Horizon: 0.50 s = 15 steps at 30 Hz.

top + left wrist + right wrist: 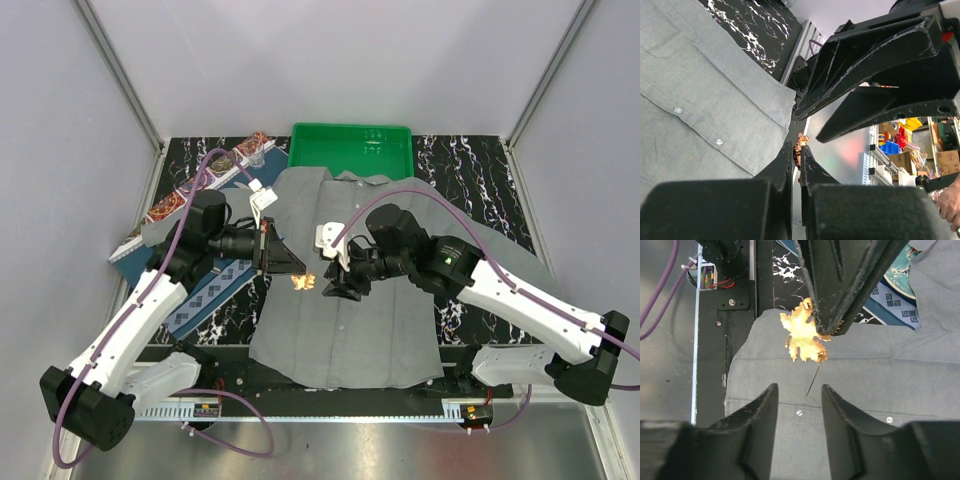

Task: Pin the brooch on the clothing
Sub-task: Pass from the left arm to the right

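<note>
The brooch [304,282] is a small orange-gold, leaf-like ornament held just above the grey clothing [350,330]. My left gripper [297,268] is shut on it, and the brooch [801,142] peeks out between the tips of the left gripper [797,150]. In the right wrist view the brooch [802,332] hangs under the left fingers [840,290], its thin pin pointing down toward the right gripper [799,390]. That right gripper [340,290] stands open just right of the brooch, nothing between its fingers. The clothing [865,385] lies flat below, small buttons showing.
A green tray [350,150] stands at the back behind the collar. A dark blue patterned placemat [215,290] and a round patterned plate [170,205] lie left of the shirt. The black marbled tabletop [470,170] shows around it.
</note>
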{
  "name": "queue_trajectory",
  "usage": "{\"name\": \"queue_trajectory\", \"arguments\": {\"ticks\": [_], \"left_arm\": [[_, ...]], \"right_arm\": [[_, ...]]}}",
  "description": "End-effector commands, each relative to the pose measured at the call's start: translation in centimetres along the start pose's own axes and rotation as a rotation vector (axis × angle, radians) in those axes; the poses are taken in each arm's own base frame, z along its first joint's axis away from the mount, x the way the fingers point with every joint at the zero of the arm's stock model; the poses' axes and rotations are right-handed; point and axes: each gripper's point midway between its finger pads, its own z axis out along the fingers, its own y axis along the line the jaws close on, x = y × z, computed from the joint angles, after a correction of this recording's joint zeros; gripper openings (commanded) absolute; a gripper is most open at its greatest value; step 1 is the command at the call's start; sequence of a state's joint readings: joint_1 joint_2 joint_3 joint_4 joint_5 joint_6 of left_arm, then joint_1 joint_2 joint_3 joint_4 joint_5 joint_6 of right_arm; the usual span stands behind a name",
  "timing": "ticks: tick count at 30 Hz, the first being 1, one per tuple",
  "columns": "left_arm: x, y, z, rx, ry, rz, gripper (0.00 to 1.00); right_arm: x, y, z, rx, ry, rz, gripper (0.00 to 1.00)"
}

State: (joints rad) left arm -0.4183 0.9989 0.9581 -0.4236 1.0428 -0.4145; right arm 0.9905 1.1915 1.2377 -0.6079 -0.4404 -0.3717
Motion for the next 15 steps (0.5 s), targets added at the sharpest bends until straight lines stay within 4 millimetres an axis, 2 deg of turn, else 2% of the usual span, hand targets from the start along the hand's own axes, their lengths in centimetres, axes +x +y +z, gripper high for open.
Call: {"name": "queue_trajectory", "arguments": {"ticks": [1, 3, 5, 8, 9, 15], "left_arm": [[-0.2, -1.9, -0.2, 0.080, -0.001, 0.085, 0.00], [0.0, -2.1, -0.2, 0.088, 0.003, 0.089, 0.00], [0.1, -2.3, -0.2, 0.096, 0.007, 0.095, 0.00], [0.4, -2.3, -0.2, 0.098, 0.014, 0.100, 0.00], [0.6, -2.2, -0.2, 0.095, 0.020, 0.095, 0.00], [1.3, -1.3, -0.1, 0.060, 0.036, 0.095, 0.00]], "right_arm": [[-1.5, -1.0, -0.2, 0.016, -0.035, 0.019, 0.39], [-1.2, -1.4, -0.1, 0.025, -0.023, 0.017, 0.27], [-1.1, -1.8, -0.1, 0.035, -0.019, 0.023, 0.22], [-1.3, -2.1, -0.5, 0.038, -0.021, 0.019, 0.09], [-1.6, -2.1, -0.8, 0.042, -0.027, 0.017, 0.01], [-2.1, -2.3, -2.2, 0.061, -0.045, 0.010, 0.00]]}}
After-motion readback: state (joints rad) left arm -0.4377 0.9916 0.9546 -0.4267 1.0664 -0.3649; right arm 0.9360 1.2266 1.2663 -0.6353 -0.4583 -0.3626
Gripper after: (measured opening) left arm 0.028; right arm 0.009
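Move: The brooch is still in the left fingers, its body about 2 cm back and 2 cm right of the left hand, with the bare pin pointing at the right hand. From the right hand the brooch is some 7 cm left, level ahead and at about equal height. The right fingertips are roughly 9 cm right and 2 cm back of the left hand. The shirt's middle lies about 18 cm below the right hand, 3 cm ahead and 4 cm right; the plate is 20 cm left, 8 cm ahead and 18 cm below the left hand. The brooch's pin, already reaching in between the right fingertips, is pinched near its free end as the right fingers close from half open to fully shut while that hand slides forward about 1.5 cm. The left hand keeps its grip on the brooch's body and eases back some 1 cm. ##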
